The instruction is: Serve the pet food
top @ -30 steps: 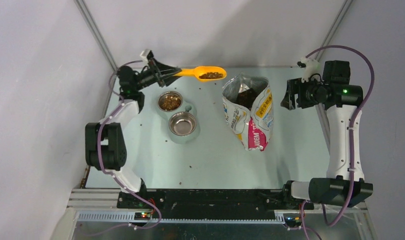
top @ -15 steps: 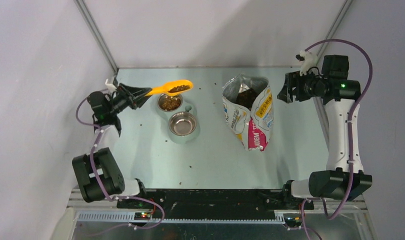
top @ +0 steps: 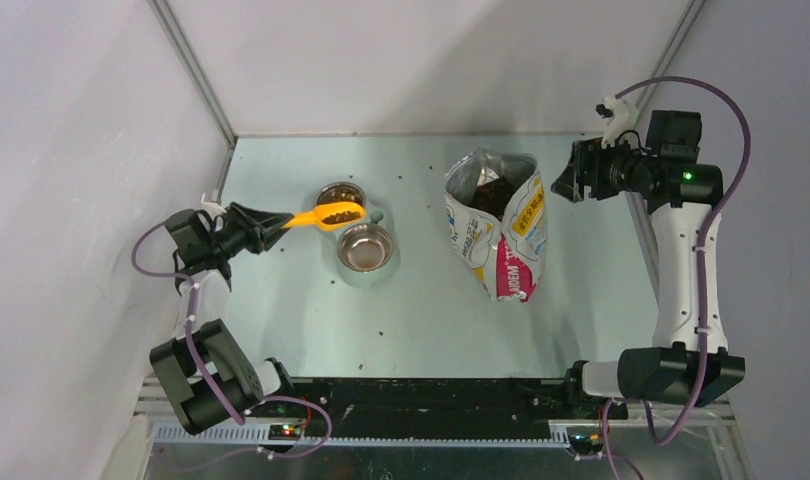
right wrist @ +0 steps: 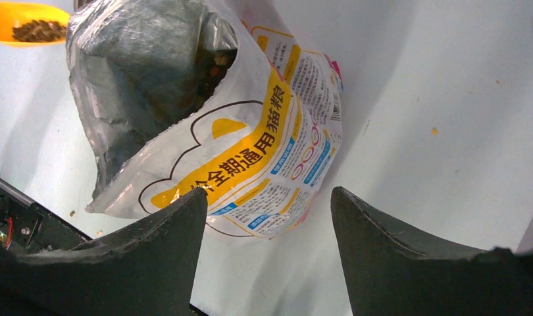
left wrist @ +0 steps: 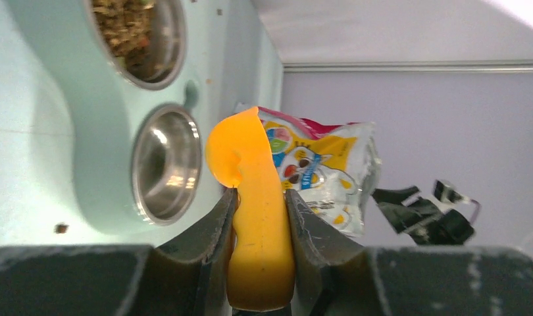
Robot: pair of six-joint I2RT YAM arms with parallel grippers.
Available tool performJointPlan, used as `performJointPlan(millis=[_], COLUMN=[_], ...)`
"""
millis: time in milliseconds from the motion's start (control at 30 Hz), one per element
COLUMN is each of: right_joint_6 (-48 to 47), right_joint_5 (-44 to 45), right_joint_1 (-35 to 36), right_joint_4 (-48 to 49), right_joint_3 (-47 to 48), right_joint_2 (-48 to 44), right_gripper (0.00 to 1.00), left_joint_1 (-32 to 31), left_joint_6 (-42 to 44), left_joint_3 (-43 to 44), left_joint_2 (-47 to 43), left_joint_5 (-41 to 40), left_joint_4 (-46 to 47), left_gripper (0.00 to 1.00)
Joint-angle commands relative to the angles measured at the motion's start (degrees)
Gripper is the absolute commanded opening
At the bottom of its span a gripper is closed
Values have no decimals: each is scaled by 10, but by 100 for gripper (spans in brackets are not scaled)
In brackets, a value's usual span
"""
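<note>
My left gripper [top: 273,222] is shut on the handle of an orange scoop [top: 326,215], which is held level with pet food [top: 342,211] in its cup. The cup hovers over the near rim of the far bowl [top: 338,190], which also holds kibble. The near steel bowl [top: 366,247] is empty. In the left wrist view both fingers of the gripper [left wrist: 258,192] press the scoop handle [left wrist: 247,145]. My right gripper [right wrist: 267,197] is open and empty, hanging right of the open food bag [right wrist: 237,151], where more kibble [right wrist: 211,72] shows inside.
The two bowls sit in a pale green double stand [top: 379,270]. The printed foil bag [top: 496,225] stands with its mouth facing up. Stray pellets [top: 383,329] dot the table. Walls close in on the left, the right and the far side.
My left arm has swung back and to the near left, carrying the loaded scoop from beside the bag's mouth to over the bowls. The right gripper has barely shifted.
</note>
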Motion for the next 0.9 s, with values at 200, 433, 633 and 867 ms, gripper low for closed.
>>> performJointPlan(millis=[200, 433, 633, 867], right_joint_6=[9, 7, 10, 13], right_joint_5=[-10, -9, -12, -12], right_joint_1=[3, -3, -10, -12], right_joint_4=[39, 43, 46, 48], right_joint_3=[-33, -60, -71, -72], right_joint_2=[-47, -70, -78, -83], right_gripper=[72, 72, 72, 72], left_joint_1=[1, -29, -79, -148], left_joint_6=[223, 300, 383, 463], left_joint_3=[37, 66, 115, 184], left_joint_2=[0, 5, 14, 29], left_joint_5=[-85, -120, -170, -246], left_joint_4=[-215, -287, -358, -410], left_gripper=[0, 0, 0, 0])
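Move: The empty metal bowl that the loaded scoop is bound for lies about 13 cm to the left hand's right, some 3 cm farther ahead and 17 cm below. The filled bowl stands about 14 cm ahead of this hand and 7 cm to its right, equally low; the food bag is some 41 cm to its right, 2 cm ahead, middle 10 cm below. From the idle right hand the empty bowl is roughly 36 cm left, 3 cm ahead and 27 cm below. Down first, about 6 cm and drawing back slightly, then some 3 cm to the right with a slight rise, the left hand brings the loaded scoop from above the filled bowl towards the empty one. The wrist rolls all along, nearly 30 degrees with the hand's left side rising, and swings a little clockwise late on; the fingers keep their grip on the handle. ##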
